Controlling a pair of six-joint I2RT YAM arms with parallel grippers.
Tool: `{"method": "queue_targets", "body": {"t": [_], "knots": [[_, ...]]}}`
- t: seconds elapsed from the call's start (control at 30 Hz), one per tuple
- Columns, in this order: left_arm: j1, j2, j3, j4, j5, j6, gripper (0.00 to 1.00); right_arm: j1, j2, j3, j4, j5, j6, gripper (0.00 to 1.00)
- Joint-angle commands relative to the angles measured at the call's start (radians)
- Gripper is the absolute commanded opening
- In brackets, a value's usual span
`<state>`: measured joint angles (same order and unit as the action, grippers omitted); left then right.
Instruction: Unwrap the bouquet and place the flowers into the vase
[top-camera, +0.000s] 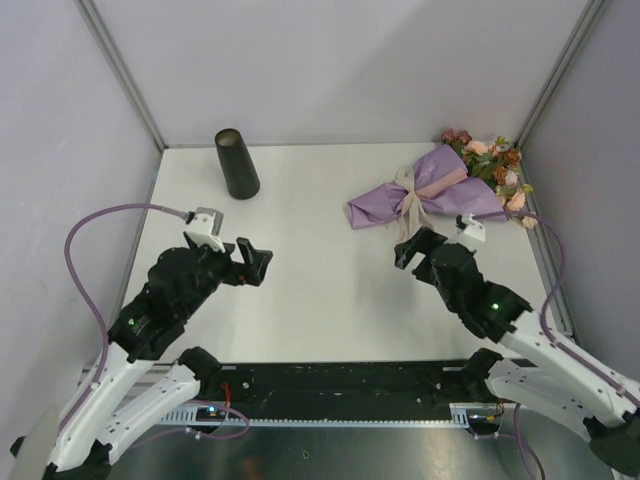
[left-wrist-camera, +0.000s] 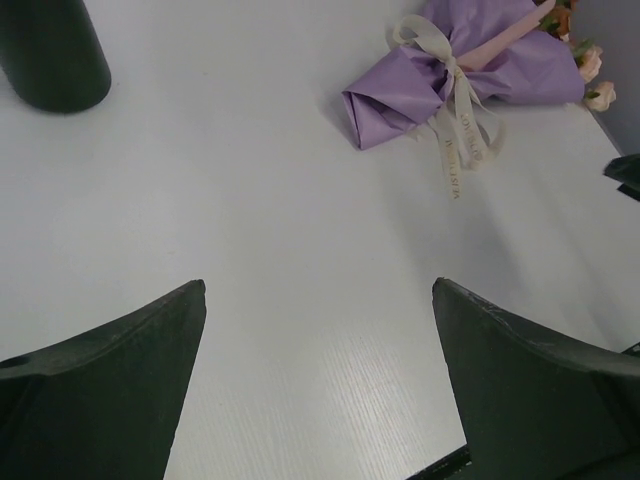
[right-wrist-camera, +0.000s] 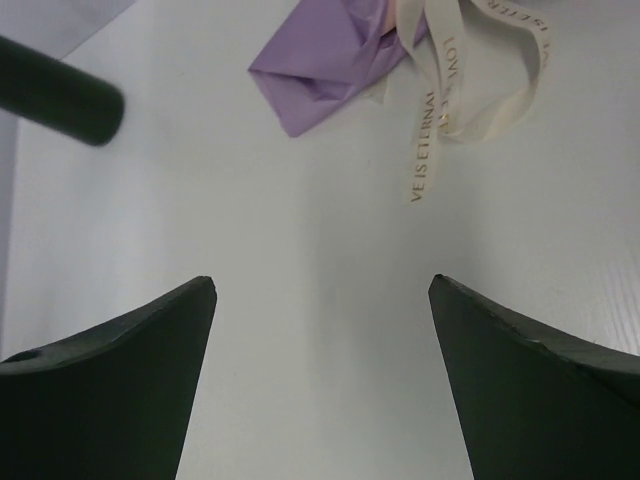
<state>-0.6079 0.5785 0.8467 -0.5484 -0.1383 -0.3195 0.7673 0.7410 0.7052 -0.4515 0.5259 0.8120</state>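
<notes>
The bouquet (top-camera: 440, 190) lies on its side at the back right of the white table, wrapped in lilac paper and tied with a cream ribbon (top-camera: 406, 200). The flowers (top-camera: 495, 165) poke out of its far end toward the right wall. A black vase (top-camera: 237, 165) stands upright at the back left. My left gripper (top-camera: 255, 260) hovers open over the table's left middle, holding nothing. My right gripper (top-camera: 415, 250) is open just in front of the ribbon's tails. The left wrist view shows the bouquet (left-wrist-camera: 440, 75) and vase (left-wrist-camera: 55, 50) far ahead; the right wrist view shows the ribbon (right-wrist-camera: 450, 90) close by.
Grey walls enclose the table (top-camera: 320, 290) on the left, back and right, with metal posts at the corners. A black rail (top-camera: 340, 385) runs along the near edge between the arm bases. A purple cable (top-camera: 85, 260) loops off the left arm.
</notes>
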Motion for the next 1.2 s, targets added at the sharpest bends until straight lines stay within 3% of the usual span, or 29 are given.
{"method": "queue_targets", "body": {"t": [0.0,0.13,0.23,0.67,0.93,1.17], "knots": [[-0.006,-0.070,-0.038,-0.006,-0.140,-0.072,1.00,-0.053,0.120,-0.039,0.239,0.069,0.046,0.89],[-0.006,-0.117,-0.050,-0.010,-0.187,-0.066,0.99,-0.174,0.285,-0.090,0.510,-0.132,0.139,0.69],[-0.007,-0.136,-0.061,-0.011,-0.191,-0.049,1.00,-0.217,0.432,-0.098,0.703,-0.196,0.125,0.63],[-0.012,-0.118,-0.060,-0.023,-0.158,-0.045,1.00,-0.378,0.969,-0.022,1.185,-0.378,0.228,0.59],[-0.015,-0.122,-0.061,-0.023,-0.166,-0.044,1.00,-0.423,1.130,-0.016,1.461,-0.473,0.279,0.57],[-0.015,-0.112,-0.061,-0.024,-0.157,-0.043,1.00,-0.436,1.200,0.025,1.504,-0.471,0.292,0.58]]}}
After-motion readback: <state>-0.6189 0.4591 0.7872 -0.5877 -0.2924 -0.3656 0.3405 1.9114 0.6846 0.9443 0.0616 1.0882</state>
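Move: The bouquet's tied ribbon lies roughly 25 cm ahead of the right hand, 2 cm to its right and 16 cm below. The wrap's narrow end lies about 22 cm ahead of that hand and 7 cm to its left; the flower heads are some 30 cm ahead and 22 cm to its right. From the left hand, the ribbon is about 28 cm ahead, 33 cm to the right and 23 cm below. Towards the purple wrap's narrow end and the ribbon, the right hand sweeps forward some 20 cm while diving about 15 cm, drifts a little left, and lifts slightly at the last. It rolls its left side up nearly 30 degrees as its fingers narrow from wide to just over half open, ending close at the wrap. The empty left hand shifts about 3 cm left, then stays. ##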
